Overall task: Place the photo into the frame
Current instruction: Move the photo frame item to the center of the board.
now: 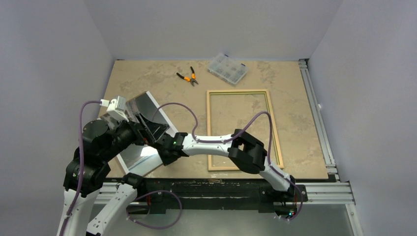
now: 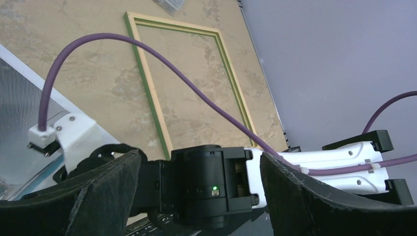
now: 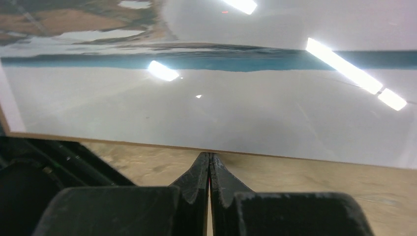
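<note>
The frame [image 1: 238, 129] lies flat right of the table's middle, pale wood side up; its green edge [image 2: 147, 98] shows in the left wrist view. The glossy photo [image 1: 142, 104] lies at the left, partly under the left arm, and fills the right wrist view [image 3: 206, 108] with a thin brown edge beneath it. My right gripper [image 3: 210, 157] is shut, its tips touching that near edge with nothing between them. My left gripper [image 2: 201, 196] hangs open just above the right arm's black wrist [image 2: 211, 179], which sits between its fingers.
Orange-handled pliers [image 1: 188, 76] and a clear plastic parts box [image 1: 227, 69] lie at the table's far side. A metal rail [image 1: 317, 118] runs along the right edge. Grey walls close in on three sides. Purple cables loop over both arms.
</note>
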### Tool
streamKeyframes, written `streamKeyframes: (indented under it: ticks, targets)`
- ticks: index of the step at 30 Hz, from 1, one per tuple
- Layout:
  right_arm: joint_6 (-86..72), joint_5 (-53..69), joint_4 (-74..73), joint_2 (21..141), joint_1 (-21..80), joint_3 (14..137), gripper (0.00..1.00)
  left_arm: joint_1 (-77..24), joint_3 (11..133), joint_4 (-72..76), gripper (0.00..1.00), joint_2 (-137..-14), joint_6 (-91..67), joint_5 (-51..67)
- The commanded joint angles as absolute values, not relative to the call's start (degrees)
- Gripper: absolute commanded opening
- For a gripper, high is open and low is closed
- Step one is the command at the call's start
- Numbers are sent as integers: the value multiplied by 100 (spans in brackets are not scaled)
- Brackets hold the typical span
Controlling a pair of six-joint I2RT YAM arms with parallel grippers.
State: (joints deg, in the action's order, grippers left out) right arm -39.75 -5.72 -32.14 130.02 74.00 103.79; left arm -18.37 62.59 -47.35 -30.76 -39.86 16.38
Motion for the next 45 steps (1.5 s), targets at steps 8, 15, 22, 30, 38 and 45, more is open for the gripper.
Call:
streamKeyframes:
  ticks: [8,15,22,30,38,45]
  targets:
    - [-4518,-1187,-3024,12461,6494,9873,0,-1793,6164,-4808,88,-3140,-3999,1527]
    - [-4573,-741,-2795,12559,5969,10025,0,-1793,6049,-5325,88,-3343,-4022,1014]
    - [-4496,-431,-2885,12872,5643,10706,0,-1793,5798,-5661,89,-3659,-4182,656]
    - [-4376,-435,-3243,12857,5252,11121,0,-1784,5163,-6039,90,-4312,-4693,22]
    - [-4071,-27,-3001,12612,4738,10767,3,-1407,4432,-5449,87,-5081,-4838,-380]
    - [-3726,244,-3194,12931,4357,11275,48,-83,4016,-4974,85,-5659,-4546,-177]
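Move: The photo item lies slanted on the board, and the right hand's shut fingertips are at its near right edge; its middle is about 14 cm ahead and 10 cm left, at fingertip height. From that hand the wooden frame's middle is roughly 15 cm ahead and 36 cm right, the pliers some 43 cm ahead and 12 cm right. From the high left hand, the photo item's middle is about 10 cm ahead, 12 cm left and 30 cm down. With shut fingertips against the photo item's near right edge, the right hand pushes forward and somewhat right along the table, then rises about 4 cm and carries on past its right corner, some 24 cm forward in all, turning clockwise and starting to open. The left hand, staying wide open, drops about 24 cm towards the photo item's near end, its fingers tipping down some 50 degrees, and swings left late on. ##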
